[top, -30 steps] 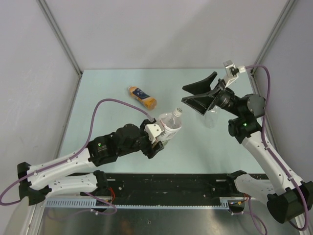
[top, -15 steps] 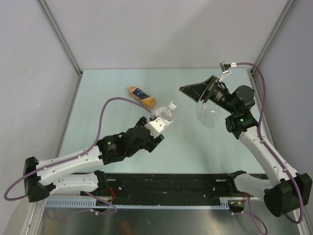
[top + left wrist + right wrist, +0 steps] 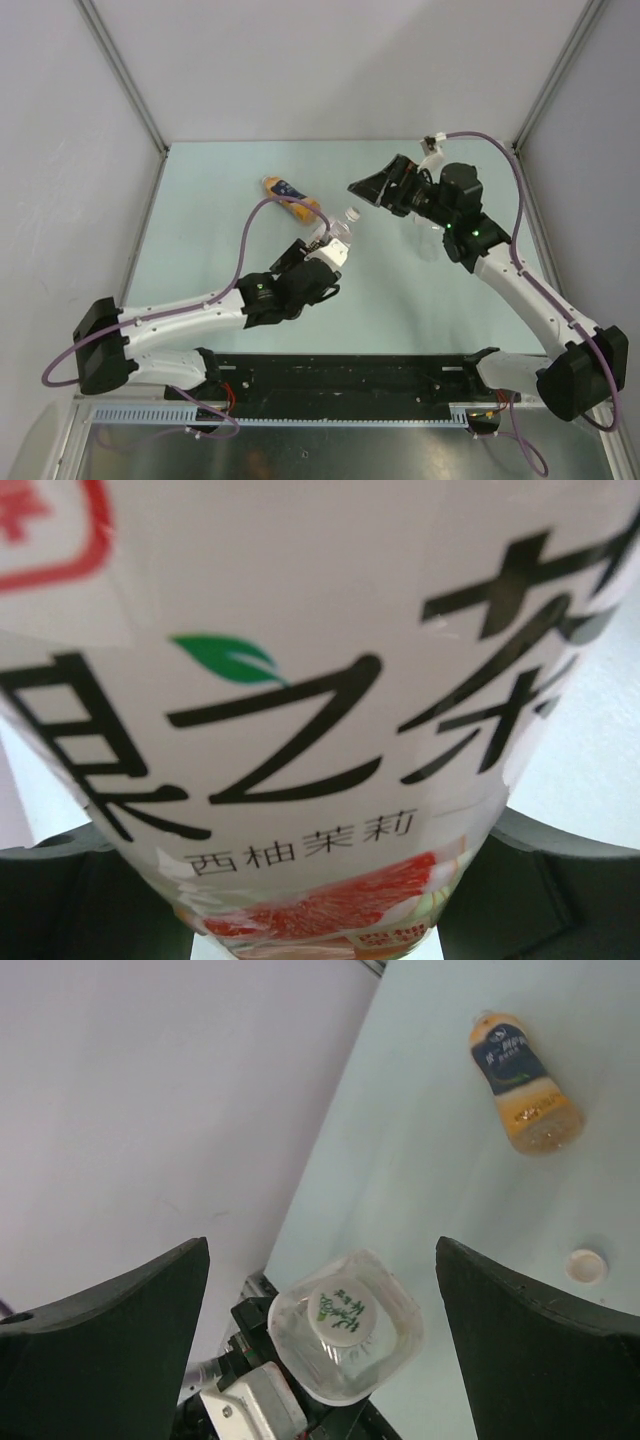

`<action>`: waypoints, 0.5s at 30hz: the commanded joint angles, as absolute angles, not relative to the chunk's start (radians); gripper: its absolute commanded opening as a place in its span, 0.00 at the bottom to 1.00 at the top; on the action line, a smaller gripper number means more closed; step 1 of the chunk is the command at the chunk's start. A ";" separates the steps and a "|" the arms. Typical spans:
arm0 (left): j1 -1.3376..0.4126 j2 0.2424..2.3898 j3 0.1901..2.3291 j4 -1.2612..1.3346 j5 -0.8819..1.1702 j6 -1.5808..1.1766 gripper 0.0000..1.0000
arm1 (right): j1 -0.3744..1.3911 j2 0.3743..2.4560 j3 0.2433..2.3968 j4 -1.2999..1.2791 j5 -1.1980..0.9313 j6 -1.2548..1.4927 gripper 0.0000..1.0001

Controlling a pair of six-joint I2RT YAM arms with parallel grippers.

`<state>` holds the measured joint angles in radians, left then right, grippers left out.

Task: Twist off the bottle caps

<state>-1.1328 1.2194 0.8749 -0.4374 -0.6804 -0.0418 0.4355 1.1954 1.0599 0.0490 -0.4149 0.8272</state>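
My left gripper [image 3: 322, 262] is shut on a clear bottle [image 3: 338, 238] with a white printed label [image 3: 300, 680], held off the table and tilted up to the right. The dark fingers [image 3: 560, 870] press on both sides of it. Its whitish cap [image 3: 352, 214] is on the neck and faces my right gripper [image 3: 383, 190]. That gripper is open, a short way up and right of the cap. In the right wrist view the cap [image 3: 340, 1312] sits between the wide-apart fingers [image 3: 110, 1340], touching neither. A loose white cap [image 3: 586, 1265] lies on the table.
An orange bottle with a dark label [image 3: 290, 198] [image 3: 520, 1080] lies on the table at the back left of the held bottle. Another clear bottle [image 3: 432, 240] lies partly under the right arm. Grey walls close in the back and both sides.
The left arm has carried the bottle farther back and tipped its cap upward. The right gripper has swung left toward the cap, staying open.
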 commanded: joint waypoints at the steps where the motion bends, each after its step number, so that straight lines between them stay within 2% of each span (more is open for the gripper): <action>1: -1.135 1.262 0.949 -0.443 -0.810 -0.083 0.00 | 0.509 1.224 1.145 -0.070 -0.251 0.743 0.98; 15: -1.129 1.368 1.022 -0.479 -0.827 -0.084 0.00 | 0.606 1.294 1.195 -0.121 -0.122 0.741 0.70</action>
<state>-1.1324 1.3621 0.9707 -0.4839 -0.7914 -0.0631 0.5938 1.2961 1.1450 -0.1104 -0.1722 0.7490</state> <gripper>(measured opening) 0.758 0.720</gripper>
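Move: The white cap of the big bottle in the left hand lies about 4 cm to the right hand's left, some 2 cm back and roughly 6 cm below it. Down on the table, the loose cap is some 5 cm back, 6 cm left and 30 cm below; the orange bottle lies 8 cm ahead, 15 cm left and about as low. From the left hand the held bottle's cap is about 4 cm ahead, 7 cm right and 8 cm up. The left fingers keep their grip on the big bottle, easing it about 1.5 cm forward while the wrist turns slightly. The right hand comes down some 4 cm and about 3 cm to its left towards the cap, rolling its left side down about 10 degrees, its wide-open fingers closing by roughly a quarter. Contact with the cap can't be seen. ##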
